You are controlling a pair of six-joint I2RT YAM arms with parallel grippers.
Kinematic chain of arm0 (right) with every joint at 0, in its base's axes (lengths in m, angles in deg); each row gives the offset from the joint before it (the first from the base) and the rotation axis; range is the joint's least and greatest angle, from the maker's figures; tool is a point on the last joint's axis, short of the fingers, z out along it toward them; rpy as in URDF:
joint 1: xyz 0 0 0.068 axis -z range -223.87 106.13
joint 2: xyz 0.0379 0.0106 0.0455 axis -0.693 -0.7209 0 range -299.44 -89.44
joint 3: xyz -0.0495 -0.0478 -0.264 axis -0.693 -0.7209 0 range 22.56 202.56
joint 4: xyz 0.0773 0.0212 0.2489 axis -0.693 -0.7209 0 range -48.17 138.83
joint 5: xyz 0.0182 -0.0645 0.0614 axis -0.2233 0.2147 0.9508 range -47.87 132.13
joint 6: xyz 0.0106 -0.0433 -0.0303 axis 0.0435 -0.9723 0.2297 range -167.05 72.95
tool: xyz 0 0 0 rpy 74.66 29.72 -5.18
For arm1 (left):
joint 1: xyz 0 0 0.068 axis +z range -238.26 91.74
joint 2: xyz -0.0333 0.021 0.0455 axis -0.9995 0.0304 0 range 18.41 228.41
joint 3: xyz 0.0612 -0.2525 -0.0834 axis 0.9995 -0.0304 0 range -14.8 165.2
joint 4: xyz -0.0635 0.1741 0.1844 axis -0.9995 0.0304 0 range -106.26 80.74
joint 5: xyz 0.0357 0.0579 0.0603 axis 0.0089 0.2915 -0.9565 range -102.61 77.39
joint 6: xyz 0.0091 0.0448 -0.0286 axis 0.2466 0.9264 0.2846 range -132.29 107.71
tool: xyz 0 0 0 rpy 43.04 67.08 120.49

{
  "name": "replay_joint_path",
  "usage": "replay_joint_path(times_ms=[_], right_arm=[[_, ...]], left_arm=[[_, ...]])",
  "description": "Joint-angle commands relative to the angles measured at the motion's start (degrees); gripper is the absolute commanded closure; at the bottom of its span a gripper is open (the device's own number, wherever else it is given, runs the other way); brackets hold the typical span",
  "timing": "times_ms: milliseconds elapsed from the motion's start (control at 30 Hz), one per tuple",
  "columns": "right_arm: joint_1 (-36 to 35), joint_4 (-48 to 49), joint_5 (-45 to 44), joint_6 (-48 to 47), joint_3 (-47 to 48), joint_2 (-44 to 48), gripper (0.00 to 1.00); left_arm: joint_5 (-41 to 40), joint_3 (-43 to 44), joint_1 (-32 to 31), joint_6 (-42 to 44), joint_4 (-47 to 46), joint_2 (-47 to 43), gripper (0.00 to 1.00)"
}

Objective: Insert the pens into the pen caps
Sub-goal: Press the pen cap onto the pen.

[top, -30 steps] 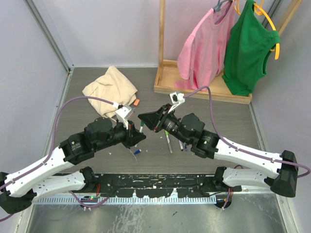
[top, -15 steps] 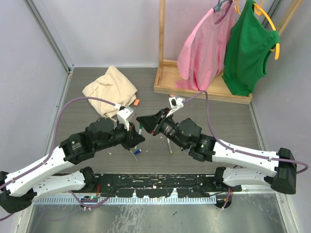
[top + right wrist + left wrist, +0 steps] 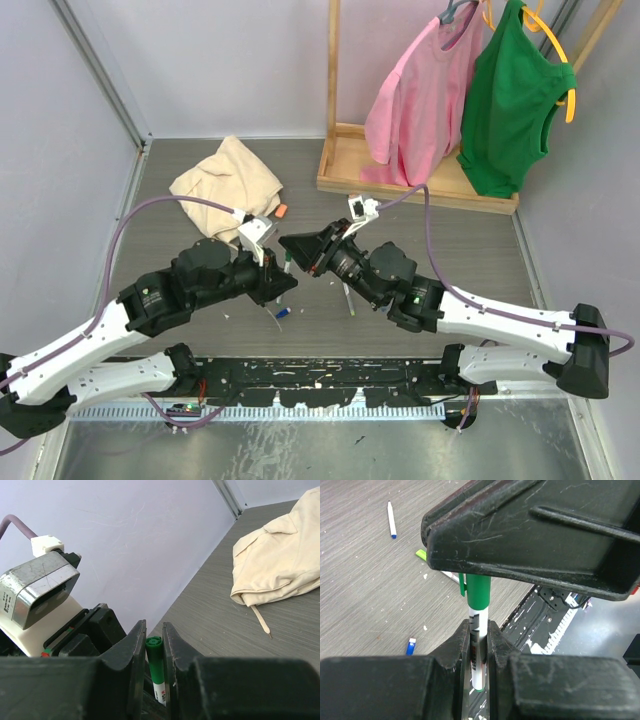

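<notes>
A pen (image 3: 478, 645) with a white printed barrel stands upright between the fingers of my left gripper (image 3: 479, 630), which is shut on it. On the barrel's upper end, in line with it, sits a green pen cap (image 3: 479, 591). My right gripper (image 3: 154, 630) is shut on that cap (image 3: 155, 655), with the white barrel (image 3: 161, 692) showing just below its jaws. From above, the left gripper (image 3: 283, 270) and right gripper (image 3: 286, 248) meet tip to tip over the table's middle. More pens (image 3: 347, 295) lie on the table beneath the right arm.
A blue cap (image 3: 283, 313) lies near the left gripper and an orange cap (image 3: 282, 211) by the beige cloth (image 3: 228, 180). A blue-tipped pen (image 3: 392, 520) lies further off. At the back right stands a wooden rack (image 3: 400, 172) holding pink (image 3: 415, 100) and green (image 3: 515, 100) shirts.
My right gripper has barely moved and still meets the left gripper at the pen. The left arm has barely moved.
</notes>
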Motion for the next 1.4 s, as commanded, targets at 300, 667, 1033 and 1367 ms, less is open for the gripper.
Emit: replay_joint_path(times_ms=[300, 667, 1033, 1367], right_arm=[[4.0, -19.7, 9.7, -11.8, 14.7, -0.2, 0.85], [6.4, -18.0, 4.0, -17.6, 18.5, 6.1, 0.52], [6.4, -15.7, 9.6, -16.7, 8.4, 13.4, 0.49], [6.4, -11.3, 14.3, -11.0, 4.5, 12.5, 0.49]], left_arm=[[0.7, 5.8, 1.6, 2.7, -21.7, -1.6, 1.00], [7.1, 3.2, 1.7, 2.9, -18.7, 0.6, 1.00], [6.3, -0.6, 1.6, 0.9, -20.2, -1.1, 1.00], [7.4, -1.2, 1.6, 0.0, -21.8, -0.6, 1.00]])
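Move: My left hand still grips the white pen upright, with the green cap about 5 cm straight above that hand point. My right fingers still pinch the cap's upper part, its middle about 1 cm below my right hand point. From my left hand, the lime pen lies roughly 12 cm right and 5 cm ahead, and the blue cap about 2 cm left and 1 cm ahead, both some 15 cm lower on the table. I lift pen and cap with both hands joined, my left rising about 6 cm and tipping its fingertips up slightly while it keeps its grip on the pen. Near the top I open my right fingers, let go of the green cap and draw that hand right, roughly 7 cm clear of where it began, then sink it about 5 cm beside the pen. ##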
